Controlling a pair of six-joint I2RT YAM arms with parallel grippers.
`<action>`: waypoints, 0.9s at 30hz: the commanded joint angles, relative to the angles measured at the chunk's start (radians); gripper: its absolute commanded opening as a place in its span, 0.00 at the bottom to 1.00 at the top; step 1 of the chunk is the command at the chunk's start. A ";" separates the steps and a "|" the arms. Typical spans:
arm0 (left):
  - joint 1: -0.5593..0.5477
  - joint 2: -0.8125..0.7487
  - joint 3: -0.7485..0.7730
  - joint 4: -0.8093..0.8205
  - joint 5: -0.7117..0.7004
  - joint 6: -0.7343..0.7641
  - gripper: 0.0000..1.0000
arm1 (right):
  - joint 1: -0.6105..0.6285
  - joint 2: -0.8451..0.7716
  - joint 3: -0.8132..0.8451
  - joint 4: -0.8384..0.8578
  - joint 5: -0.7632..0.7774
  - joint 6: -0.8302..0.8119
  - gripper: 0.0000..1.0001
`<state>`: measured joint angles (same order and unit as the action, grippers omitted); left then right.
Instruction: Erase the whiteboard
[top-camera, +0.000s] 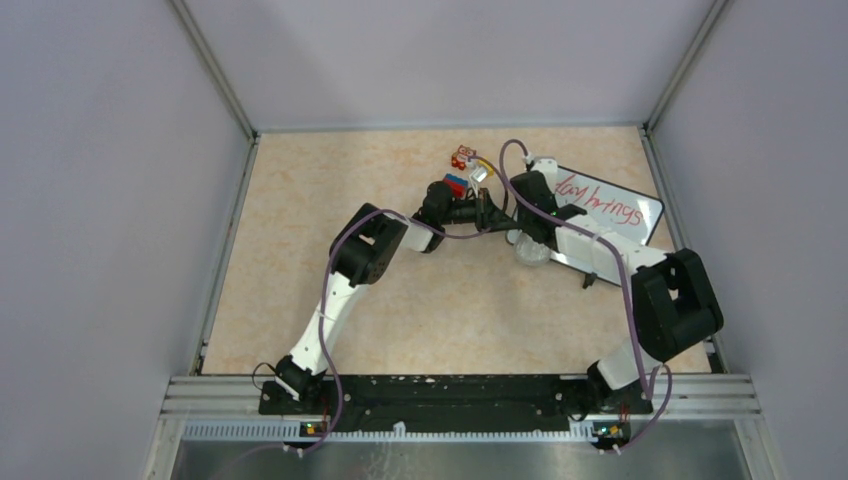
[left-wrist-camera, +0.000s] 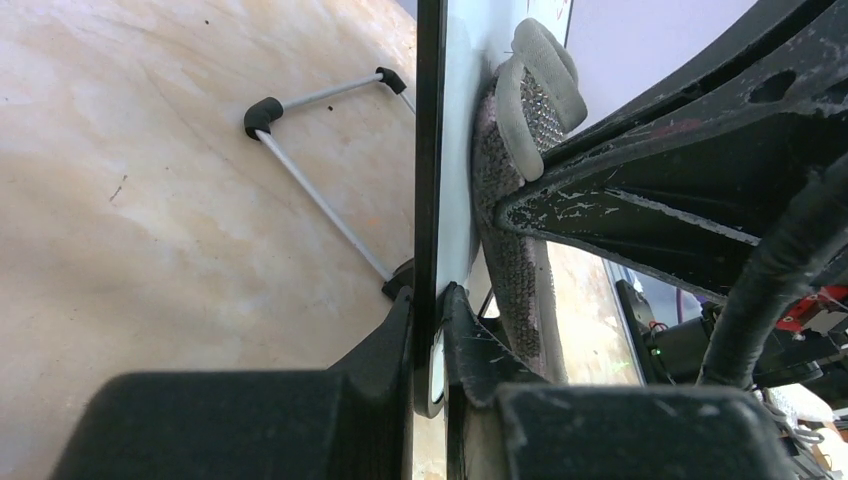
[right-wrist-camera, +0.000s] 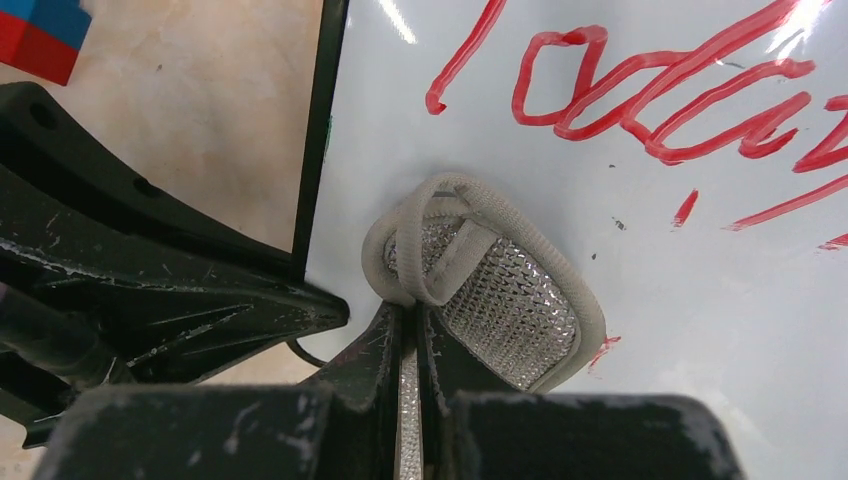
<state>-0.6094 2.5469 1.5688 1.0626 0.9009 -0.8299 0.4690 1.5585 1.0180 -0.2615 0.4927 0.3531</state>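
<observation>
The whiteboard (top-camera: 620, 195) stands tilted at the right rear of the table, with red handwriting (right-wrist-camera: 660, 100) across its glossy face. My left gripper (left-wrist-camera: 430, 330) is shut on its black frame (left-wrist-camera: 428, 150) at the left edge, near a rounded corner. My right gripper (right-wrist-camera: 410, 330) is shut on a grey mesh cloth pad (right-wrist-camera: 490, 290). The pad is pressed flat against the white face just below the start of the writing. A small red smear (right-wrist-camera: 603, 348) lies beside the pad. In the top view both grippers meet at the board's left end (top-camera: 515, 225).
A blue and red block (top-camera: 455, 185) and a small red and white object (top-camera: 463, 157) lie just left of the board. The board's wire stand (left-wrist-camera: 320, 190) rests on the table behind it. Enclosure walls ring the tabletop.
</observation>
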 joint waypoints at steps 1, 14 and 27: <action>0.004 0.028 -0.008 -0.054 -0.051 0.055 0.00 | -0.004 -0.003 0.032 0.012 0.015 0.031 0.00; 0.005 0.029 -0.006 -0.059 -0.057 0.051 0.00 | -0.250 -0.290 -0.220 -0.043 0.042 0.063 0.00; 0.005 0.033 -0.001 -0.062 -0.053 0.051 0.00 | 0.016 -0.006 0.004 0.015 -0.007 0.055 0.00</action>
<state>-0.6094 2.5469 1.5688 1.0649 0.9001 -0.8276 0.3794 1.4361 0.9203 -0.3031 0.5331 0.3958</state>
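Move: My right hand already holds the silvery cloth on the whiteboard, close to its left edge. The board's middle lies some 11 cm to the right and about level fore and aft. The remaining red writing is centred about 14 cm right and 5 cm ahead, with a small stray red mark 10 cm right and 2 cm ahead. For my left hand, already pinching the board's left edge, the board's middle is roughly 14 cm to the right, straight across. With my right hand I wipe the cloth across the board's lower part, below the red writing: about 10 cm right and 4 cm back, the hand turning some 15 degrees clockwise. Then I reverse and sweep roughly 5 cm back to the left and slightly forward, unwinding half that turn, fingers still shut on the cloth. My left hand stays still and keeps its pinch on the board's left edge. ##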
